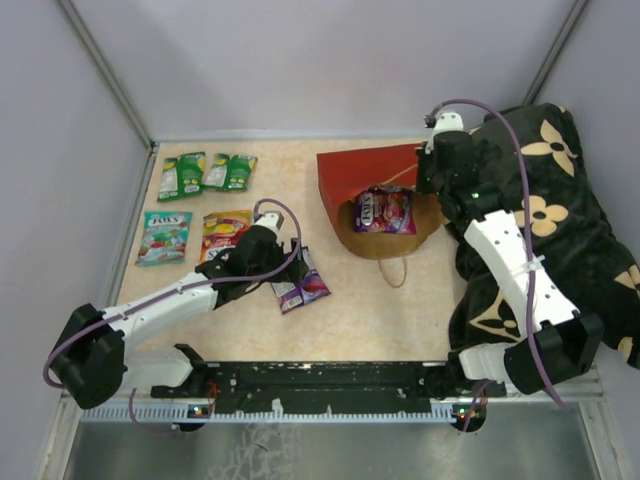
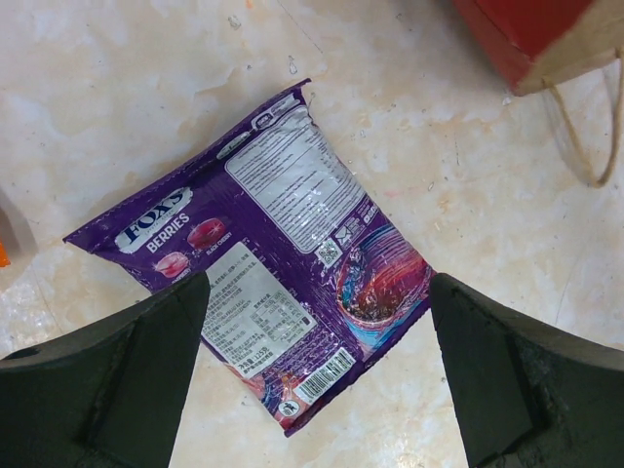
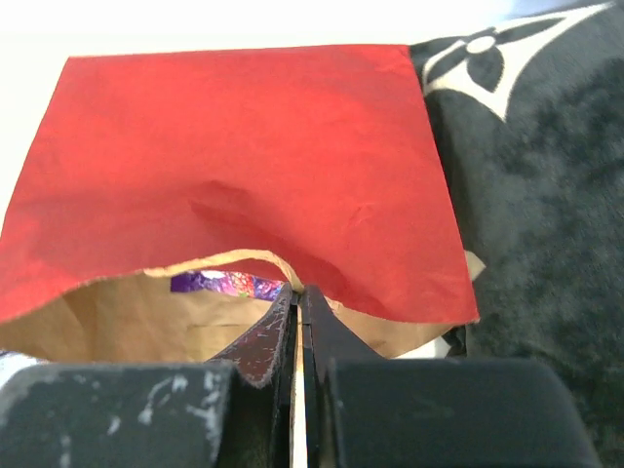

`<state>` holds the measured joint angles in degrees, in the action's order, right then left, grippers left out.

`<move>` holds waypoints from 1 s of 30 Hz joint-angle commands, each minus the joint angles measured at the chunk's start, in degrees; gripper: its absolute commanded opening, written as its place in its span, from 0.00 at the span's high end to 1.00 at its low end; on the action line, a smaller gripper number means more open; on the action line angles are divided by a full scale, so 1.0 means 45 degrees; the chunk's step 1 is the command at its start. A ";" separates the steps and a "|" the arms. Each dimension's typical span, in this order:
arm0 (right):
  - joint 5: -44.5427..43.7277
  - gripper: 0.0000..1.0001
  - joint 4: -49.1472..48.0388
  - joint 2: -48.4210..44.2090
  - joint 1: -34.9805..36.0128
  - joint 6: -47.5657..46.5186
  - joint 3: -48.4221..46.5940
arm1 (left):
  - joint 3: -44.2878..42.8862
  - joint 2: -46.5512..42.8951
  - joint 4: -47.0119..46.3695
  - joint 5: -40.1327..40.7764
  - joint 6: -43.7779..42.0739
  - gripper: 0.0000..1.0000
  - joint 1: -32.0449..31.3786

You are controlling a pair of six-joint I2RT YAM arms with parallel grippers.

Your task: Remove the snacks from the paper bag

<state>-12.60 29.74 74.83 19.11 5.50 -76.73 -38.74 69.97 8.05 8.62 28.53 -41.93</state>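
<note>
The paper bag point(image 1: 365, 172) lies on its side, red outside, brown inside, mouth toward the arms. My right gripper point(image 3: 300, 292) is shut on the string handle at the upper rim of the paper bag point(image 3: 244, 156) and holds the mouth up. A purple snack packet point(image 1: 384, 210) shows inside; in the right wrist view only a strip of this packet point(image 3: 229, 284) is seen. My left gripper point(image 2: 320, 285) hangs open over a purple Fox's Berries packet point(image 2: 263, 263) that lies flat on the table, between the fingers point(image 2: 136, 370) but not gripped. The same packet point(image 1: 301, 287) sits left of the bag.
Two green packets point(image 1: 205, 174), a teal Fox's packet point(image 1: 163, 237) and an orange-yellow packet point(image 1: 225, 235) lie at the table's left. The bag's other string handle point(image 1: 397, 270) loops onto the table. A black flowered pillow point(image 1: 560, 210) fills the right side, under my right arm.
</note>
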 commanded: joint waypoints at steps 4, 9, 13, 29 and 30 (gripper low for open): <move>0.0886 0.79 -0.1067 -0.0780 -0.0869 0.1004 0.0286 | -0.0299 0.0419 0.0013 0.0411 -0.0079 0.00 -0.0299; 0.1318 0.12 -0.1739 -0.1564 -0.0845 0.2694 0.1191 | -0.0253 0.0732 0.0009 0.0310 -0.0082 0.00 -0.0388; -0.0198 0.06 -0.3148 -0.3817 -0.0409 0.4833 0.4237 | -0.0346 0.0703 0.0448 0.0322 0.0042 0.00 -0.0493; -0.2041 0.05 -0.2197 -0.8249 -0.0382 0.6019 0.6938 | -0.1193 0.2481 0.3945 0.3118 0.4656 0.00 -0.3627; -0.2016 0.05 -0.2138 -0.8340 -0.0381 0.6021 0.7037 | -0.1305 0.2656 0.3815 0.3157 0.4667 0.00 -0.3631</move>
<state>-19.90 20.82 38.94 17.15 31.38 -46.83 -41.54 79.48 25.26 21.47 44.10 -57.25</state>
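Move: My open left hand hangs about 9 cm above the middle of the purple pack on the table. From it the orange pack lies some 15 cm left and 9 cm ahead. My right hand pinches the paper bag's upper handle; the berries pack inside the bag's mouth is about 8 cm left, level fore and aft, and 24 cm below. The lower handle loop lies 7 cm left, 12 cm back, 28 cm below. I spread my right fingers wide, let go of the upper handle, then draw that hand back from the paper bag about 10 cm and some 5 cm right, rolling its left side up and swinging clockwise. My left hand, fingers still wide, first sinks a little, then pulls back about 7 cm and down towards the near edge of the purple pack, tipping further downward. ##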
